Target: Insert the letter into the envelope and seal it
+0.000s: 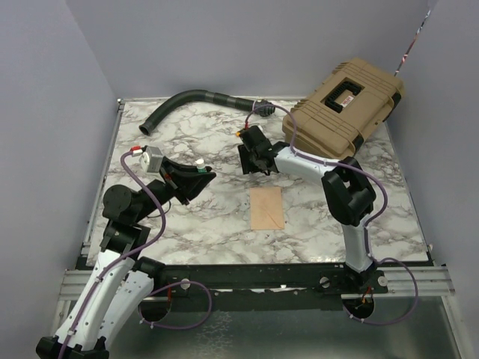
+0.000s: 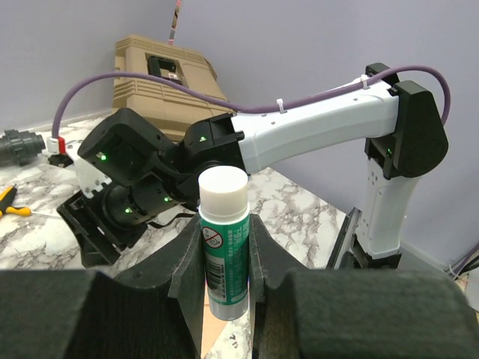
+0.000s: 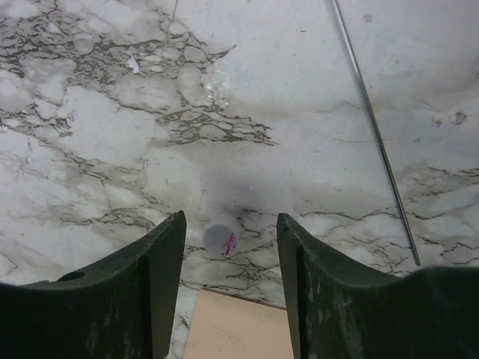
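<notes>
The peach-tan envelope (image 1: 266, 208) lies flat on the marble table, its flap not raised; its far edge also shows in the right wrist view (image 3: 236, 325). The letter is out of view. My left gripper (image 1: 196, 176) (image 2: 224, 224) is shut on an upright green glue stick (image 2: 224, 239) whose white tip is bare. My right gripper (image 1: 257, 163) (image 3: 231, 221) hangs open just beyond the envelope's far edge, above a small white cap (image 3: 221, 235) that lies on the marble between the fingers' line. Nothing is held in it.
A tan hard case (image 1: 344, 105) sits at the back right and a black hose (image 1: 187, 101) curves along the back edge. A yellow-handled tool (image 2: 9, 200) lies near the hose. The right arm (image 2: 314, 134) stretches across in front of the left wrist camera.
</notes>
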Motion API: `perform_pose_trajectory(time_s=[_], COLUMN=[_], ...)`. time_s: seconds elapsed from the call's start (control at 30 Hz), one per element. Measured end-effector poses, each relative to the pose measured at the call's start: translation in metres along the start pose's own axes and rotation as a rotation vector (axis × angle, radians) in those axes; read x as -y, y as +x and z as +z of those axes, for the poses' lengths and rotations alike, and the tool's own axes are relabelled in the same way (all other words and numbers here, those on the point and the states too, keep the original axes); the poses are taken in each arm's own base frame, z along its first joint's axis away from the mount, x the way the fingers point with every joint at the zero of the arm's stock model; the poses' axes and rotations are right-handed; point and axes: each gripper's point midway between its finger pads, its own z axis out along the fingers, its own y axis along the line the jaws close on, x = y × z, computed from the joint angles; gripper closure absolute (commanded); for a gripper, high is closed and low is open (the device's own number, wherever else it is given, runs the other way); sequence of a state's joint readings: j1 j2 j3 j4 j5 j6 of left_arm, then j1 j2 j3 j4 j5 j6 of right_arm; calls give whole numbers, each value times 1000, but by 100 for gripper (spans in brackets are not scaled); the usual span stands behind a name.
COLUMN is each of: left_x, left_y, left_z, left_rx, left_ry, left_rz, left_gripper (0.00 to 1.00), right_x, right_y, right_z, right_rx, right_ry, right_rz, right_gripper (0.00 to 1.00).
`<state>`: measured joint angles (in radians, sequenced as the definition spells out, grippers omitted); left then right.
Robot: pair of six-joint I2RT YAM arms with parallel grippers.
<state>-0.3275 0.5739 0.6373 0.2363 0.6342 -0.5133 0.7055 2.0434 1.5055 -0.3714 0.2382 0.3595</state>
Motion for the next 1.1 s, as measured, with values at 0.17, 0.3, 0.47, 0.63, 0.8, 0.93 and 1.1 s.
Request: perform_pose_trajectory(time_s=[0.17, 0.3, 0.47, 0.63, 0.8, 0.93, 1.1], left_x=[-4, -7, -9, -11, -13, -13, -13], left_y=[7, 9, 10, 13, 15, 15, 15], left_z=[1, 2, 3, 3, 3, 3, 3], left_rx=[-14, -21, -25, -29, -31, -33, -33], left_ry=[-9, -17, -23, -30, -35, -36, -39], left_rz=[-24, -33, -38, -43, -46, -48, -47], left_gripper=[100, 100, 100, 100, 100, 100, 100], right_x=[-7, -5, -6, -6, -5, -5, -5], right_y=[5, 14, 16, 17, 22, 20, 19], right_z=[8, 11, 15, 18, 21, 19, 14], right_rx=[-29, -62, -77, -85, -105, -112, -116], right_ry=[-27, -23, -21, -18, -11, -10, -14], right_rz=[-19, -33, -42, -46, -51, -56, -60], right_gripper=[52, 60, 67, 69, 75, 98, 99])
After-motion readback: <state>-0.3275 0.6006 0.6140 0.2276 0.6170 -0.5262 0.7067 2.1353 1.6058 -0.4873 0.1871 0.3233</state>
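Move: The small white glue cap stands on the table between the right hand's open fingertips, about 3 cm below, at most 1 cm to the left and neither ahead nor back. From this hand, the envelope lies roughly 10 cm back, 4 cm right and 4 cm below; the screwdriver lies some 10 cm ahead, 2 cm right and 5 cm below. From the left hand, still holding the glue stick up, the cap is about 20 cm ahead, 11 cm right and 33 cm down. The right hand sinks about 2.5 cm onto the glue cap and shuts its half-open fingers, pinching its sides. ##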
